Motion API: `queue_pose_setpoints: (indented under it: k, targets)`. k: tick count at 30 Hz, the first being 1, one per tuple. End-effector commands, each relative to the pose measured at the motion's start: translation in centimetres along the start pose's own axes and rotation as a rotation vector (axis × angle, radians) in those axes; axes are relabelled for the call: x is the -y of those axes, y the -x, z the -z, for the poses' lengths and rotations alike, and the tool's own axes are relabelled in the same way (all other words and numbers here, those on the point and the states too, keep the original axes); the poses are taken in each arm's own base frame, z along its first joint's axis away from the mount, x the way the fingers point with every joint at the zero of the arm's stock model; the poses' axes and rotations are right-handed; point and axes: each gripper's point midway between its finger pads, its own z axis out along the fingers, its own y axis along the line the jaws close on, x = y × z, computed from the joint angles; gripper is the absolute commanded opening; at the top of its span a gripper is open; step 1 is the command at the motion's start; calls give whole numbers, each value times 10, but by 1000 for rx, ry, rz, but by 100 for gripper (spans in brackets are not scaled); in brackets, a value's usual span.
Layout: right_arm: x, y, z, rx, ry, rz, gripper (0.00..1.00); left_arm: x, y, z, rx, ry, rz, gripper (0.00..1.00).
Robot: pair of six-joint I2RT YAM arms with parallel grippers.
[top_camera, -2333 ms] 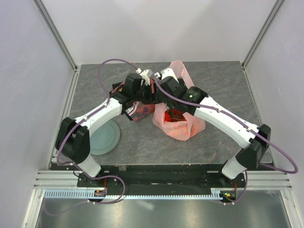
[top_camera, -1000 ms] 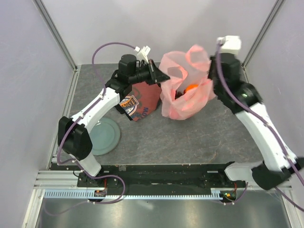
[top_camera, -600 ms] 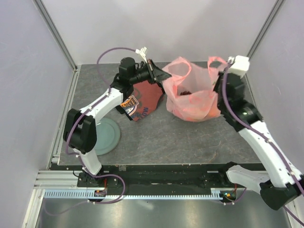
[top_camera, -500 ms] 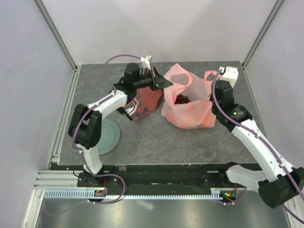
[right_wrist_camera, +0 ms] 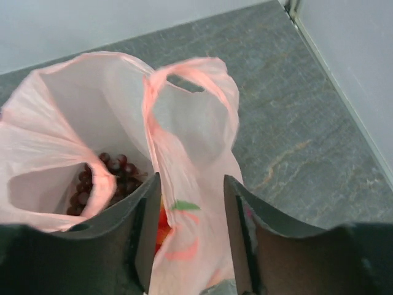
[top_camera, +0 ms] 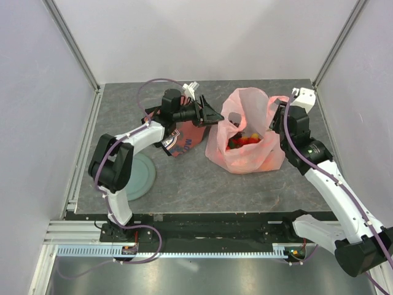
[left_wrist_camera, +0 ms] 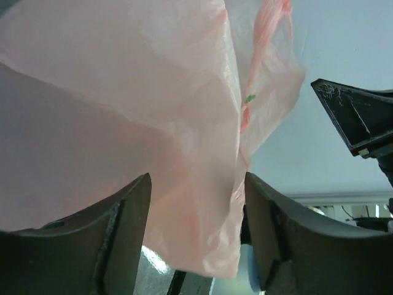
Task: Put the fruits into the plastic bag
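The pink plastic bag (top_camera: 244, 147) stands on the table with its mouth open upward. Inside it I see red and yellow fruits (top_camera: 242, 140), and in the right wrist view dark purple grapes (right_wrist_camera: 113, 178) and a bit of red-orange fruit (right_wrist_camera: 163, 222). My left gripper (top_camera: 212, 114) is at the bag's left rim with its jaws apart, and pink film (left_wrist_camera: 190, 203) hangs loose between them. My right gripper (top_camera: 277, 118) is at the bag's right rim with its jaws apart around a handle loop (right_wrist_camera: 190, 153). No fruit lies outside the bag.
A folded red printed cloth (top_camera: 184, 136) lies under the left arm, just left of the bag. A round pale green plate (top_camera: 136, 175) sits near the front left. Enclosure walls and metal posts close off the table's back and sides.
Both grippers held the bag up off the table; it has come down and now rests there, mouth open. The right arm dropped and moved in, and both jaws now stand apart.
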Motion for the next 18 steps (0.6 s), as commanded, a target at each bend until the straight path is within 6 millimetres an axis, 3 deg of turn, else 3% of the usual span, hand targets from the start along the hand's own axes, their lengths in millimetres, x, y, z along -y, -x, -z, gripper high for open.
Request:
queue_pose_setpoints:
  k: [1,2,4,6,7,8,10,13,14,16,18]
  targets:
    - [-15,49,15,127,102,-67,60,36,38,29,148,105,-235,78]
    - [-18,59,19,160,124,-87,68,35,48,37,199,154,-250,80]
    - [-23,63,16,163,136,-91,74,38,55,52,236,220,-281,85]
    - [-32,68,9,139,195,-103,80,29,69,68,295,315,-288,89]
    - [-38,59,-7,89,213,-96,84,31,76,76,320,335,-295,90]
    - [-30,65,-19,67,214,-146,85,16,80,90,330,398,-259,90]
    - [-38,50,-43,-37,276,-179,89,7,88,106,354,431,-232,91]
    - [-7,60,-71,-56,223,-243,94,-6,103,143,417,519,-211,91]
    - [-7,70,-70,-34,227,-243,95,-6,110,163,453,556,-201,91]
    - [24,84,-76,7,149,-241,96,-9,120,192,502,612,-190,93]
    - [46,97,-74,58,72,-233,97,2,119,216,536,639,-207,94]
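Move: The pink plastic bag stands between the open hands: its middle is about 12 cm to the left hand's right, 1 cm nearer the base and 11 cm down; from the right hand it is roughly 4 cm ahead, 6 cm left and 18 cm down. The red fruits inside lie some 3 cm nearer the base than the bag's middle. The red pouch lies about 15 cm left, 6 cm ahead and 19 cm below the left hand. Both hands come free of the bag's upper rim as their part-open fingers spread wide. The left lifts, then swings some 18 cm left and a little forward, away from the bag and out over the red pouch, turning about 35 degrees counter-clockwise. The right rises slightly, then goes forward about 9 cm and to the right, sinking back and rolling its left side up. ##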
